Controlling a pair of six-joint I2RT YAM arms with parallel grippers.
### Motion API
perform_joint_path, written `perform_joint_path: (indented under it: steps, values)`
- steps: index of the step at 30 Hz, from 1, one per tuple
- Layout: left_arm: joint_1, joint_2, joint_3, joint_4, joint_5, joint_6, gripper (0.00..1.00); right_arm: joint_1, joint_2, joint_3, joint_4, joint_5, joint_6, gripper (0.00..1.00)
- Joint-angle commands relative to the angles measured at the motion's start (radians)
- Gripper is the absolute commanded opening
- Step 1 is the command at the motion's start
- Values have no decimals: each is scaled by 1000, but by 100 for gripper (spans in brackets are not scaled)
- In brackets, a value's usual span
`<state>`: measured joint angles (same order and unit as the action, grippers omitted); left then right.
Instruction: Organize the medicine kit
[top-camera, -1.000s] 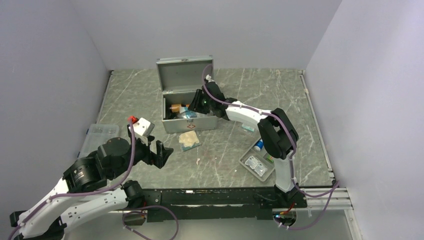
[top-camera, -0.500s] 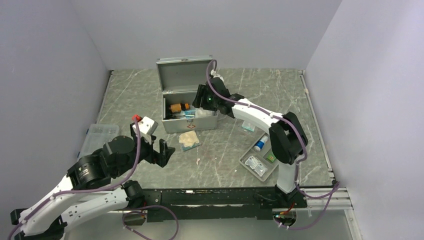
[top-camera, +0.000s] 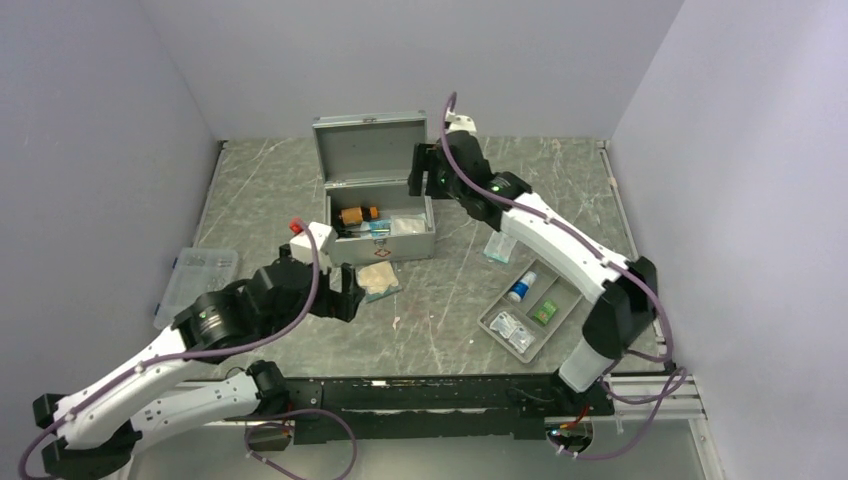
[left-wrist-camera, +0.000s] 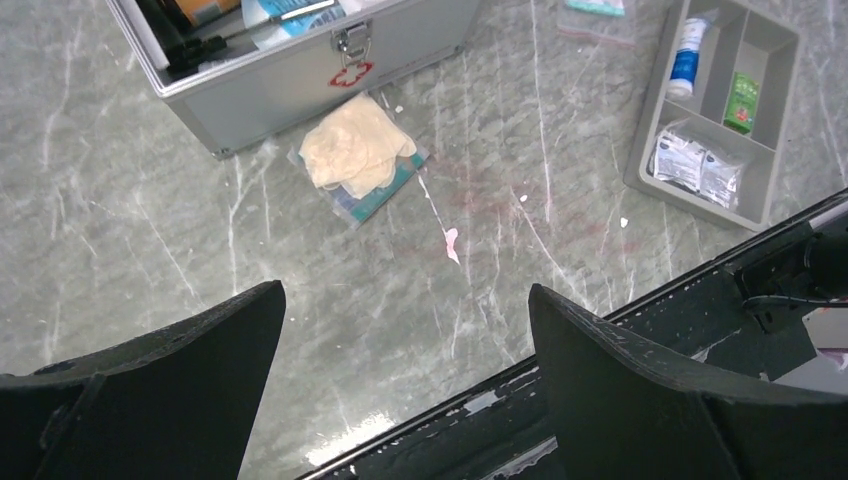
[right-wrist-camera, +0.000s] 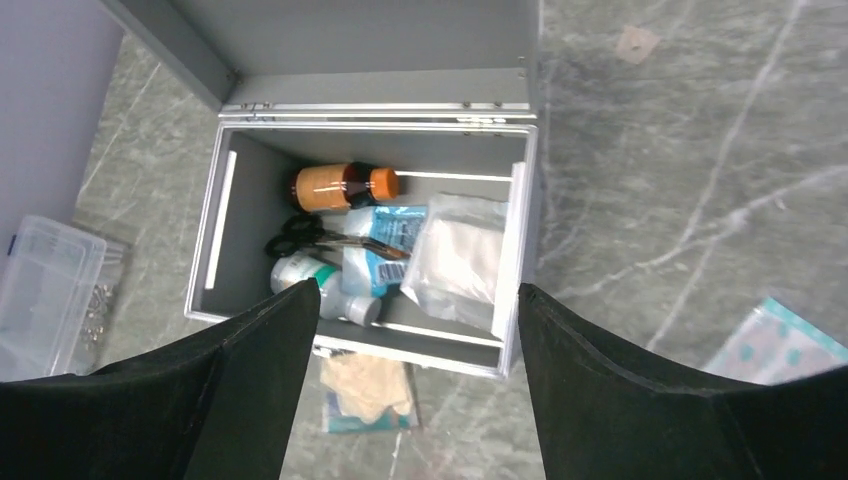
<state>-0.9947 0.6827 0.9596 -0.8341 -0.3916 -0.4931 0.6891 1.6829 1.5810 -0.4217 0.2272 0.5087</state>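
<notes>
The medicine kit (top-camera: 381, 246) stands open at the table's middle back, lid (top-camera: 368, 150) upright. Inside it lie an orange-brown bottle (right-wrist-camera: 335, 185), black scissors (right-wrist-camera: 298, 240), a white bottle (right-wrist-camera: 298, 272), a blue-white packet (right-wrist-camera: 385, 232) and a clear pouch of white gauze (right-wrist-camera: 458, 262). My right gripper (top-camera: 424, 170) hovers open above the kit's right side, with nothing between its fingers (right-wrist-camera: 418, 288). My left gripper (top-camera: 345, 296) is open and empty above bare table, just left of a pack of beige gloves (top-camera: 378, 280), which lies in front of the kit (left-wrist-camera: 300, 85).
A grey divided tray (top-camera: 565, 298) at the right front holds a small blue-white bottle (left-wrist-camera: 688, 62), a green box (left-wrist-camera: 741, 102) and foil packets (left-wrist-camera: 695, 165). A teal-patterned bag (top-camera: 500, 248) lies right of the kit. A clear plastic box (top-camera: 195, 280) sits at the left edge.
My right gripper has opened and risen out of the kit, leaving the clear pouch inside. My left arm has moved only slightly, toward the pack of gloves.
</notes>
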Motion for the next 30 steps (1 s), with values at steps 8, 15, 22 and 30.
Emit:
perform_joint_path:
  steps: [8,15,22,30]
  values:
    - [72,248,-78,177,23,-176,96,4,-387,-323,-23,32,-11,76]
    - [119,462,-128,333,22,-229,82,3,-573,-464,-43,52,-26,78]
    - [127,629,-137,445,-53,-264,76,2,-664,-537,-58,40,-42,79]
    - [128,776,-118,498,-77,-293,69,3,-711,-582,-61,24,-56,79]
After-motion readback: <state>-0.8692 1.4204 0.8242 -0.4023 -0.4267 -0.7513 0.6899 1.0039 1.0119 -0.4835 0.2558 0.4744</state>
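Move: The glove bag lies on the table about 14 cm ahead of the left hand, 5 cm to its right and 23 cm below. Beyond it, the medicine kit's middle is some 25 cm ahead of that hand and 5 cm right. From the right hand, the bandage packet lies about 17 cm right, practically level and 24 cm below; the medicine kit is about 11 cm left and 2 cm ahead, and the grey tray 17 cm back and 24 cm right. Down and forward, slightly to the right, the left hand swoops some 18 cm lower towards the glove bag, tipping its fingers down and turning counter-clockwise by nearly 20 degrees while they partly close from wide open. The empty right hand draws about 17 cm back and right at an almost constant height, away from the medicine kit, its fingers staying open. ##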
